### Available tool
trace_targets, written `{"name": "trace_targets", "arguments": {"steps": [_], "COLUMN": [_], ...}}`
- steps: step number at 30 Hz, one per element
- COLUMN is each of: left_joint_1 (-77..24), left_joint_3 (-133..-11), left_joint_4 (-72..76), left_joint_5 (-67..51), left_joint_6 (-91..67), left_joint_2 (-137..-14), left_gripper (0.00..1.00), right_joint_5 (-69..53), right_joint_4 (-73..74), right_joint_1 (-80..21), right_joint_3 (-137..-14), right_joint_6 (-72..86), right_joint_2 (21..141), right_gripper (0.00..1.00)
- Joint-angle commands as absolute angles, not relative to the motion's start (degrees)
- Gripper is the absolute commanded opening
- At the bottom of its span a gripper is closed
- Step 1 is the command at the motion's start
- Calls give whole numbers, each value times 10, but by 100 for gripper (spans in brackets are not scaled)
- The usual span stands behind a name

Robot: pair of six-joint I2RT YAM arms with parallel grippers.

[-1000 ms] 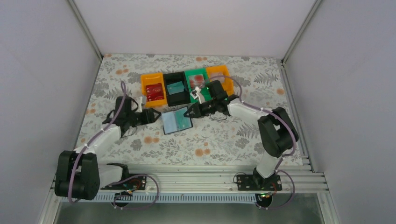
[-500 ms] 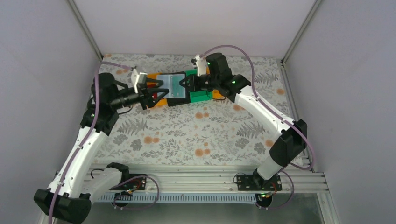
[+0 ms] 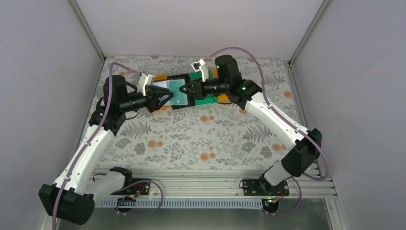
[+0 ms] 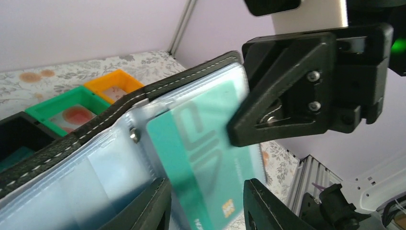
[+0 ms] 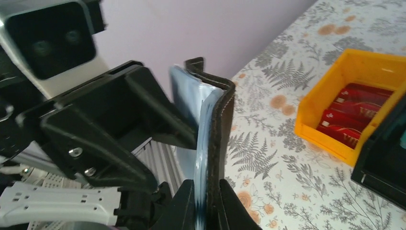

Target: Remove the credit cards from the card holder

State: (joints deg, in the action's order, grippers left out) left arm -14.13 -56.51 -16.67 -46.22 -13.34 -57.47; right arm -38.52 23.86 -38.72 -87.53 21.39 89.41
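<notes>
The card holder [image 3: 175,91], black with pale blue-grey sleeves, hangs open in the air over the bins. My right gripper [image 3: 186,89] is shut on its right edge; in the right wrist view the fingers [image 5: 207,203] pinch the black cover [image 5: 223,129] and its sleeves. A teal credit card [image 4: 201,163] sticks part way out of a sleeve. My left gripper [image 4: 206,206] stands open around this card's lower end, one finger on each side, with a gap showing on the right. From above, the left gripper [image 3: 164,97] meets the holder from the left.
A row of bins sits on the floral table beneath the holder: an orange bin [image 5: 347,103] with red cards, a green bin [image 4: 72,103], a second orange bin [image 4: 115,84] and a black bin [image 4: 14,136]. White walls ring the table.
My right arm has lifted the card holder off the table and carried it back over the bins. The left gripper has moved in around the teal card and its jaws have narrowed.
</notes>
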Motion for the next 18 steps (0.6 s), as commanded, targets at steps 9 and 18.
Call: {"name": "trace_targets", "arguments": {"steps": [9, 18], "left_joint_1": [-139, -142], "left_joint_3": [-572, -596], "left_joint_4": [-159, -113], "left_joint_5": [-484, -592], "left_joint_6": [-138, -155], "left_joint_2": [-572, -571], "left_gripper": [41, 3], "right_joint_5": [-526, -528], "right_joint_4": [148, 132], "right_joint_1": [-391, -390], "right_joint_3": [-853, -858], "right_joint_6": [143, 138], "right_joint_2": [843, 867], "right_gripper": [4, 4]}}
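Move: The teal card lies some 3 cm to the right of my open left hand and about 2 cm ahead, roughly level with it, held up in the opened card holder. The holder edge pinched by my right hand is about 6 cm right and 2 cm ahead of my left hand. On the table some 30 cm below and 20 cm farther out, the black box lies about 1 cm right and the green box 11 cm right. From my right hand the teal card is about 3 cm to the left. I keep my left hand almost still with its fingers open about the teal card's near edge, let it ease about 1 cm back and up, then shut the fingers and pinch the card. Meanwhile my right hand, still gripping the holder's edge, draws about 2.5 cm back and 2.5 cm up, turning some 15 degrees, mostly counter-clockwise, to angle the holder. ##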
